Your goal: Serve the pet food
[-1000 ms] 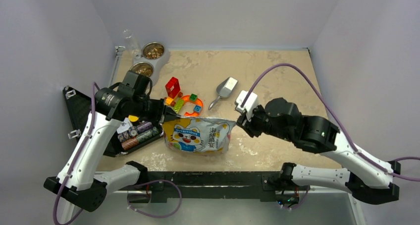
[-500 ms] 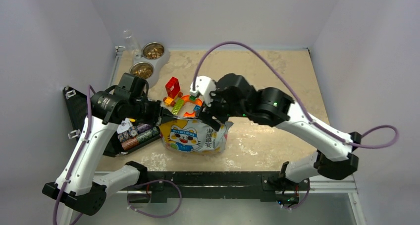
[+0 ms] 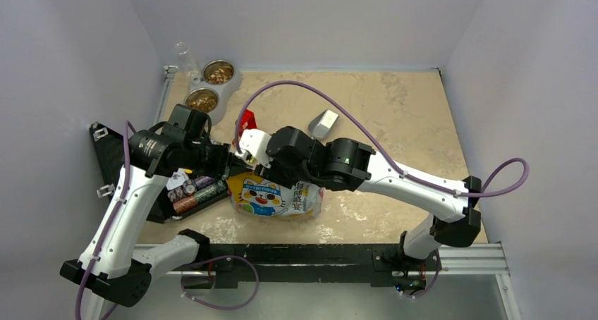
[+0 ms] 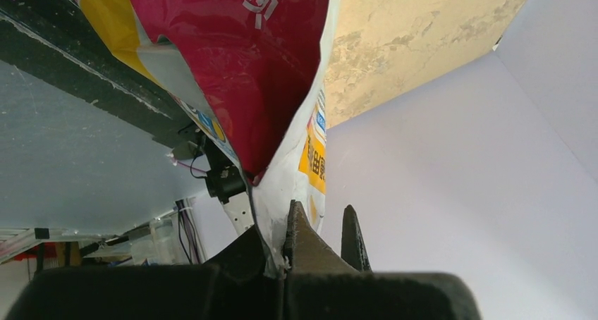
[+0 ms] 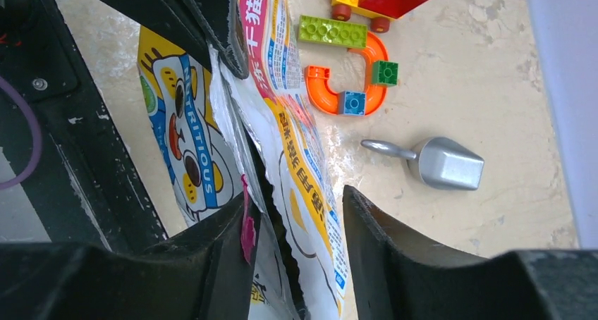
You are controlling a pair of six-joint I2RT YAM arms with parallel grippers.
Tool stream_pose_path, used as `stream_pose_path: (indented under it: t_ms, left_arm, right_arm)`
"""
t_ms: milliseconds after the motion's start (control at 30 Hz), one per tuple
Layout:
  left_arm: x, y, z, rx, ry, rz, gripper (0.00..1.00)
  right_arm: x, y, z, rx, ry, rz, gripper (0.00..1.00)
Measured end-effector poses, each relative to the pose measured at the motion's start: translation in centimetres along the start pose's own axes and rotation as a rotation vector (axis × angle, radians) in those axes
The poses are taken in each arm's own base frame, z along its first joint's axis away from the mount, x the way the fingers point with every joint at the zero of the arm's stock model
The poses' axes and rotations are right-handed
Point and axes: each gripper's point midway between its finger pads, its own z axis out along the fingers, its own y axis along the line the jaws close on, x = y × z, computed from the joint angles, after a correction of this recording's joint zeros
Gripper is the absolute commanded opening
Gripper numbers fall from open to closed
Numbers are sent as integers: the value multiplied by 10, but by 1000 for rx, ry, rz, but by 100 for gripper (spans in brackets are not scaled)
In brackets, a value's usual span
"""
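The pet food bag (image 3: pixel 278 197), white with a cartoon cat, stands near the table's front. My left gripper (image 3: pixel 227 161) is shut on the bag's (image 4: pixel 247 66) upper left corner, the film pinched between its fingers (image 4: pixel 310 246). My right gripper (image 3: pixel 248 158) sits just beside it, open, its jaws straddling the torn top edge of the bag (image 5: pixel 296 144) with a gap on the right side. In the right wrist view that gripper (image 5: pixel 300 214) shows the opened slit between its fingers. Brown pet food fills two steel bowls (image 3: pixel 203 99) at the back left.
A metal scoop (image 3: pixel 324 122) lies behind the bag, also in the right wrist view as the scoop (image 5: pixel 441 163). Colourful toy blocks (image 5: pixel 352 80) lie between the scoop and the bowls. A black tray of cans (image 3: pixel 194 193) sits left of the bag. A clear bottle (image 3: pixel 185 56) stands by the bowls.
My right arm has swung left from the bag's right end to its top left edge beside the left gripper, and its jaws have opened around the edge. The left gripper has kept its hold.
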Motion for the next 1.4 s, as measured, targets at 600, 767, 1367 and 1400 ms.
stream_pose_path:
  t_ms: [600,767,1367,1400]
  left_arm:
    - [-30,24,-2,72,-133,54,0]
    - [-33,19,-9,83,-171,66,0]
    - [-40,29,-33,91,-239,108,40]
    - [-39,29,-35,97,-239,105,39]
  right_arm:
    - [7,19,-6,-84,-37,21,0]
    - [7,21,-6,-82,-54,36,0]
    - [14,33,-22,-159,-109,107,5]
    - [14,33,-23,-163,-104,107,8]
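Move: The right gripper, half open, straddles the pet food bag's rim. The bag's middle is about 14 cm below it, 1 cm forward and 1 cm left; the toy track lies about 18 cm ahead, 4 cm left and 27 cm below, the scoop 30 cm ahead, 12 cm right and 26 cm below. From the left gripper, shut on the left end of the rim, the bag's middle is about 5 cm right, 1 cm ahead and 14 cm down. Shut the right gripper on the bag's rim and, keeping the pinch, draw it back about 4 cm towards the robot, tipping slightly. Meanwhile open the left gripper a little while easing left, back and down, shut it again, nudge it forward and up, then reopen it and move left and back, ending some 5 cm left of its start with its palm tilted over. ##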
